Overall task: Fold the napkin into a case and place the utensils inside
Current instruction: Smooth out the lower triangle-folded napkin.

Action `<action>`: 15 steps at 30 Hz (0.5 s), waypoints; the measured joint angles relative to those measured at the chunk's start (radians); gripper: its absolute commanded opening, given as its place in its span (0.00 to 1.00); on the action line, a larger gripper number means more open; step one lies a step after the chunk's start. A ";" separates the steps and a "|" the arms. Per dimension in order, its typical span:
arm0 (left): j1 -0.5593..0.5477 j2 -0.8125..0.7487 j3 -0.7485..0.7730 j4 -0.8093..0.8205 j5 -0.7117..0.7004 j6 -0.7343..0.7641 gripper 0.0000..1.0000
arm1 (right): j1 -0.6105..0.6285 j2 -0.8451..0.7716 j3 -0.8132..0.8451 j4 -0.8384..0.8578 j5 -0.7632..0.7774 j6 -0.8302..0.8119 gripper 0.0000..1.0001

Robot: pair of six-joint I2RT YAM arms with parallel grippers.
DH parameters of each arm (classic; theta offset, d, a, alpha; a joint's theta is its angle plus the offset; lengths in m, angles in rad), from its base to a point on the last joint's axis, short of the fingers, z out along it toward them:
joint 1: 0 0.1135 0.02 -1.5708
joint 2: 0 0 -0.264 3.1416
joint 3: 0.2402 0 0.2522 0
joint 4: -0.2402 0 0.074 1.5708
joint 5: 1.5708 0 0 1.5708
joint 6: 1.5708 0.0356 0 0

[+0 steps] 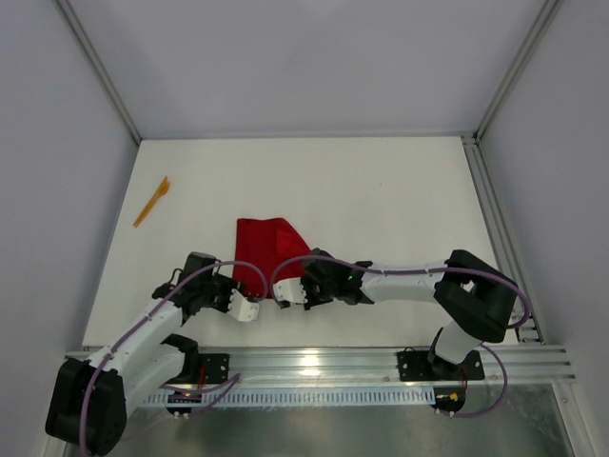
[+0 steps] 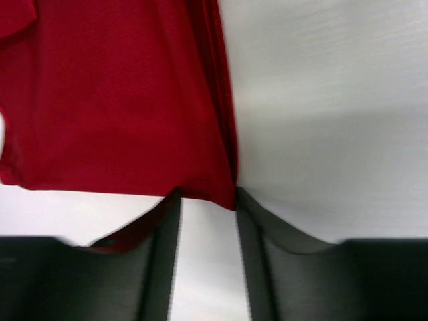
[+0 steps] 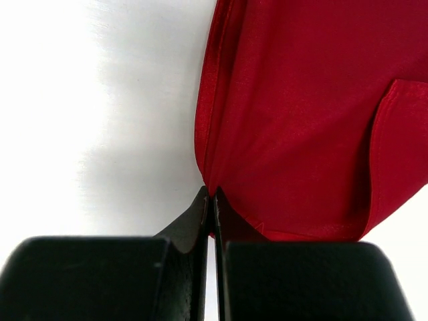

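Observation:
The red napkin [image 1: 266,246] lies folded on the white table, just beyond both grippers. My left gripper [image 1: 249,310] stands open at its near left corner. In the left wrist view the left gripper [image 2: 207,195] has its tips at the napkin's [image 2: 120,100] near edge, with bare table in the gap. My right gripper [image 1: 285,293] is at the near right corner. In the right wrist view the right gripper [image 3: 211,194] is shut, pinching the edge of the napkin [image 3: 301,120]. One orange utensil [image 1: 152,201] lies far left on the table, apart from both grippers.
The white table [image 1: 381,190] is boxed in by pale walls with metal frame posts. An aluminium rail [image 1: 314,362] runs along the near edge by the arm bases, and another rail [image 1: 495,228] runs along the right side.

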 measured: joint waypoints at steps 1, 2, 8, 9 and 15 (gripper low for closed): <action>0.000 -0.002 0.000 0.007 -0.003 0.013 0.50 | 0.000 -0.001 0.000 0.000 -0.004 0.010 0.03; 0.000 -0.003 0.000 0.012 -0.005 0.020 0.52 | -0.001 -0.002 0.000 -0.002 -0.011 0.018 0.03; 0.005 0.017 0.004 0.047 -0.010 0.045 0.54 | -0.010 -0.014 -0.002 -0.017 -0.055 0.056 0.03; 0.007 0.025 0.010 0.048 -0.009 0.052 0.55 | -0.013 -0.018 -0.003 -0.019 -0.061 0.061 0.03; 0.011 0.053 0.028 0.026 0.009 0.148 0.61 | -0.057 -0.076 -0.031 -0.021 -0.109 0.097 0.03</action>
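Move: The napkin's near left corner is at my left fingertips, about 1 cm behind the point between the parting pads and barely below. From that hand the napkin's middle is some 9 cm ahead and 8 cm right, and its near right corner, pinched in my right fingers, is about 15 cm right, roughly level. From my right hand the left corner is about 15 cm left, level, and the slanting folded edge is some 15 cm ahead, 1 cm left. I keep opening my left fingers, already parting, from about a third to over half open, and ease that hand about 1.5 cm forward and slightly up off the near left corner, turning it some 5 degrees clockwise. My right hand keeps its pinch on the near right corner, draws it back a little, then up and right, about 1 cm each way, tilting slightly. ##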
